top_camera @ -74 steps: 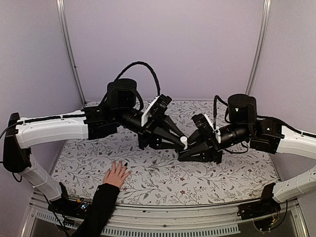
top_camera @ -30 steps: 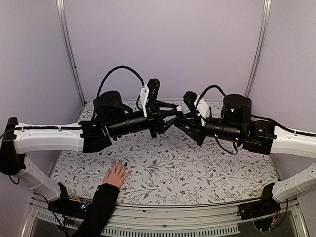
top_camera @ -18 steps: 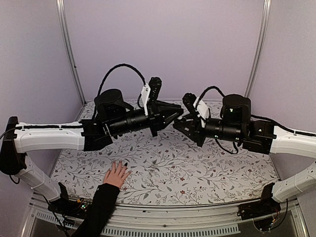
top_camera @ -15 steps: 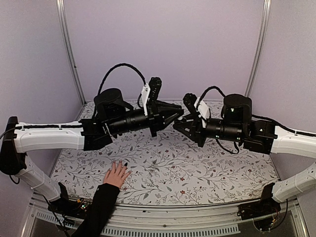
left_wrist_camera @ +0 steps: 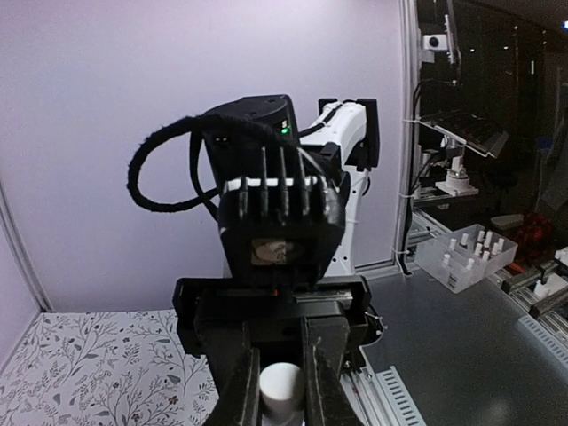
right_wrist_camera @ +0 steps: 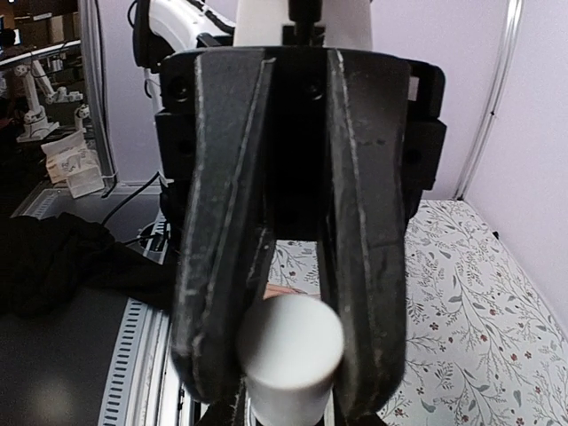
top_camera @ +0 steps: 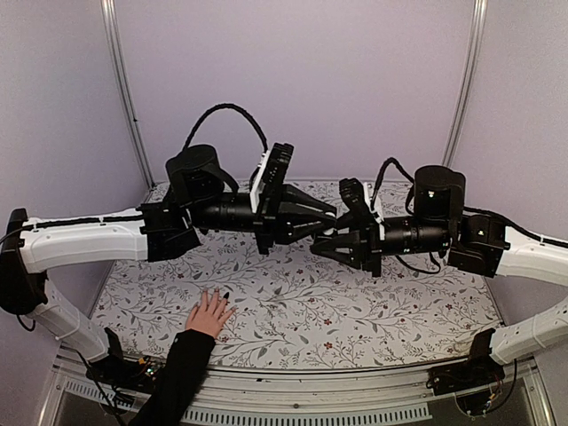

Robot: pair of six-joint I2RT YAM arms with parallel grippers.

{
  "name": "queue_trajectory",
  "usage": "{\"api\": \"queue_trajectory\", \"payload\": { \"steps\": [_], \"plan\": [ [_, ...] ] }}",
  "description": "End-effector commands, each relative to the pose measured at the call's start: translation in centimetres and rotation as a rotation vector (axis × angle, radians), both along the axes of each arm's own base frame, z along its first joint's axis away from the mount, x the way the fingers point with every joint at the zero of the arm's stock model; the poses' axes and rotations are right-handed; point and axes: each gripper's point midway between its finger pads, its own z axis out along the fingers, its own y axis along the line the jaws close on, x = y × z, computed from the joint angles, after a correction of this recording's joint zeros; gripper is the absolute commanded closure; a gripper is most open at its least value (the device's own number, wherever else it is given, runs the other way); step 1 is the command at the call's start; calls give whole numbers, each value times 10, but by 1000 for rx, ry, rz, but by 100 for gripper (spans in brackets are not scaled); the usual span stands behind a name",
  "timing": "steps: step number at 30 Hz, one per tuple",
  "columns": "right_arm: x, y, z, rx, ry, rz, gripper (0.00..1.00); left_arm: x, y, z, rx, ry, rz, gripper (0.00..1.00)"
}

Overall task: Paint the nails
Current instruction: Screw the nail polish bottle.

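Observation:
A light-skinned hand [top_camera: 209, 312] with a black sleeve lies flat at the table's front left, fingers spread. Its nails [top_camera: 214, 298] are too small to judge, though one fingertip looks dark. My two grippers meet nose to nose high above the table's middle. My left gripper [top_camera: 327, 224] is shut on a white cap [top_camera: 327, 232]. In the right wrist view its fingers [right_wrist_camera: 222, 266] clamp that cap [right_wrist_camera: 288, 351], with a sliver of the hand [right_wrist_camera: 282, 290] behind. My right gripper [top_camera: 325, 245] sits just lower, shut on the bottle. In the left wrist view the left gripper's own fingers [left_wrist_camera: 330, 373] flank the cap [left_wrist_camera: 282, 390]. The bottle body is mostly hidden.
The table has a floral cloth [top_camera: 293, 311], purple walls on three sides and a metal rail along the front [top_camera: 355, 377]. Both arms span the table's width at mid height. A clear bin of small white-capped items [left_wrist_camera: 466, 257] stands off the table.
The joined grippers stayed high above the table's middle. In the last half second they moved a little toward the front and shifted slightly right. The hand has not moved.

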Motion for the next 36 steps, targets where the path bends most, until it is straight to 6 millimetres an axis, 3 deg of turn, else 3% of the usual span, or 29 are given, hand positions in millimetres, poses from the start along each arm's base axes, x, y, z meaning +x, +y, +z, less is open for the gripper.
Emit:
{"api": "queue_trajectory", "payload": {
  "steps": [1, 11, 19, 22, 27, 36],
  "plan": [
    [-40, 0, 51, 148, -96, 202, 100, -18, -7, -41, 138, 21, -134, 100],
    [-78, -13, 66, 185, -145, 406, 100, -27, -5, -54, 205, 31, -263, 100],
    [-74, -4, 55, 140, -111, 414, 100, -23, -3, -49, 198, 29, -234, 96],
    [-68, -4, 55, 138, -107, 374, 100, -15, 1, -42, 198, 30, -181, 86],
    [-54, -4, 45, 126, -88, 295, 100, -5, 13, -24, 151, 24, -101, 61],
    [8, -5, 31, 102, -29, -41, 100, 12, 31, -9, 54, 35, 83, 54]
  ]
}}
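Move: The left hand already pinches the white cap right at its fingertips; the nail polish bottle's body is straight beneath, about 3 cm lower, level with it forward and sideways. The right hand already grips that body between its own fingers, with the cap directly over it, some 3 cm higher. Both hands keep their grips and swing back together about 5 cm towards the bases, the left turning the cap clockwise by nearly 20 degrees while the right turns the bottle counter-clockwise by as much, screwing the cap against the bottle. Then the left fingers open and let go of the cap, coming forward about 3.5 cm and 2 cm off to the left while mostly turning back, as the right hand, still gripping the bottle, comes forward some 3 cm, rises slightly and turns halfway back. ##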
